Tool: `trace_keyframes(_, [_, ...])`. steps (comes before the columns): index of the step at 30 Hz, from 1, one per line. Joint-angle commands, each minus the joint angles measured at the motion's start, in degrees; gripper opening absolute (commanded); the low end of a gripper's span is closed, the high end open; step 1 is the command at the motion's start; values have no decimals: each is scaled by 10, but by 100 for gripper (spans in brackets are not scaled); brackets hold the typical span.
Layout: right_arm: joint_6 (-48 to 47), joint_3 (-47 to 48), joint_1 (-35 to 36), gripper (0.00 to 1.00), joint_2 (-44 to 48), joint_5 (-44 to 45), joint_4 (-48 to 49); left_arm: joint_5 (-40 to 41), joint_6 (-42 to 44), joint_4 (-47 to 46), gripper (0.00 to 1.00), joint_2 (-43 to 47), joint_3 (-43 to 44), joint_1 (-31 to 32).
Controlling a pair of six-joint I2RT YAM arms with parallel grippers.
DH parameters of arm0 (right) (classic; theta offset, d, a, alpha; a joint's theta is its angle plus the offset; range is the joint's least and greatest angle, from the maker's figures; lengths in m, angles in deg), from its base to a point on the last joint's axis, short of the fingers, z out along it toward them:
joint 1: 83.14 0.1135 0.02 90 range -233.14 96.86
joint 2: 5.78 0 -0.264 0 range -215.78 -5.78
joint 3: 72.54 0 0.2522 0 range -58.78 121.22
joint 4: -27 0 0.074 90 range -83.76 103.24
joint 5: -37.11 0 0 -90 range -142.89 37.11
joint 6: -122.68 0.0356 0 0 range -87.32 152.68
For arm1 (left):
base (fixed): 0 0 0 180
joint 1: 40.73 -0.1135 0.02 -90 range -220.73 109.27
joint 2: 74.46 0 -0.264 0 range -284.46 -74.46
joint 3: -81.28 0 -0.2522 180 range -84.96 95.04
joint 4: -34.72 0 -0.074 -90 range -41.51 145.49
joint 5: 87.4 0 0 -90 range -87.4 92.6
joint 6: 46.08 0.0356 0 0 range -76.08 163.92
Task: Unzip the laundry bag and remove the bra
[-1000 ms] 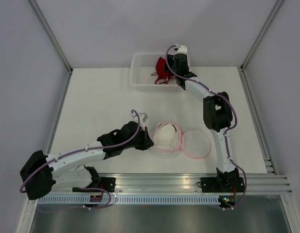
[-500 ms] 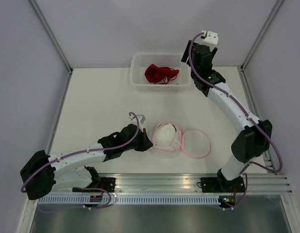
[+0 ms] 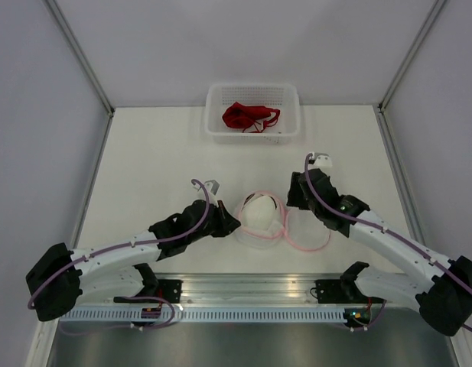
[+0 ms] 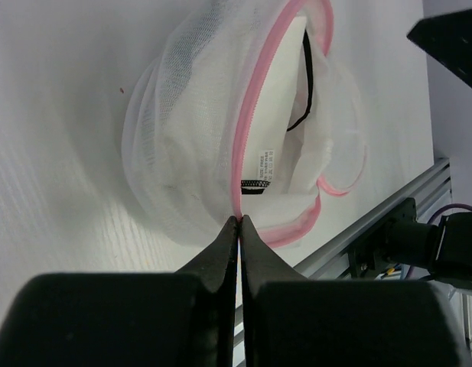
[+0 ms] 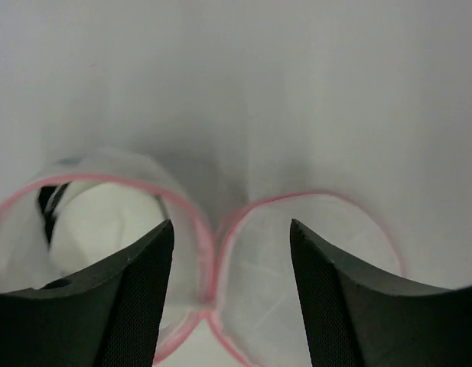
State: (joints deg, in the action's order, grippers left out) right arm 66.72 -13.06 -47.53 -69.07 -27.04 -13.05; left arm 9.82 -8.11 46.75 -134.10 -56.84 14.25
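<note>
The laundry bag (image 3: 260,219) lies unzipped at mid-table, its two white mesh halves rimmed in pink and spread side by side. Inside the left half sits a white padded garment (image 4: 285,115) with a black strap. My left gripper (image 3: 234,224) is shut on the bag's pink rim (image 4: 238,220). Over the seam between the halves hovers my right gripper (image 3: 294,200), open and holding nothing (image 5: 230,229). The red bra (image 3: 247,116) rests in the basket at the back.
The clear plastic basket (image 3: 291,95) stands against the back wall. An aluminium rail (image 3: 251,289) runs along the near edge, close in front of the bag. Grey walls close in the table on three sides.
The right arm has left the basket, swung back and come over the open bag. The red bra stays in the basket. My left gripper keeps its hold and has shifted slightly.
</note>
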Motion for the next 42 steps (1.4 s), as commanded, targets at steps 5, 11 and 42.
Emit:
trace_keyframes(5, [-40,-34,82,67,52,-192,119,-19,-28,-53,2,-45,9,0])
trace_keyframes(11, [-70,-51,87,66,-9,-193,159,-19,-25,-56,2,-44,15,1])
trace_keyframes(42, [-101,-75,88,0,-226,-189,317,-32,-16,-52,2,-64,18,2])
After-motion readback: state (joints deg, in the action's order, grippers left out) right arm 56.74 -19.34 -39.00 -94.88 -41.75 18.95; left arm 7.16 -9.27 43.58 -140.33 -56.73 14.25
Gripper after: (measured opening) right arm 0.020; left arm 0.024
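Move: The white bra lies in the open laundry bag, its middle about 13 cm to the right hand's left, level with it fore and aft, and some 12 cm below. The bag's pink-edged flap lies spread out about 6 cm back, 4 cm to the right and 14 cm below that hand. From the left hand, which holds the bag's pink zip edge, the bra is roughly 9 cm to the right, 5 cm ahead and 6 cm lower. The white bra is what the right hand goes for: empty and well open, it swings left about 10 cm, drawing back some 4 cm and turning 25 degrees counter-clockwise, then sinks into the bag's mouth while easing forward again, and shuts its fingertips on the white cloth beside the black strap. The left hand keeps its pinch on the zip edge, sinking about 2 cm. ##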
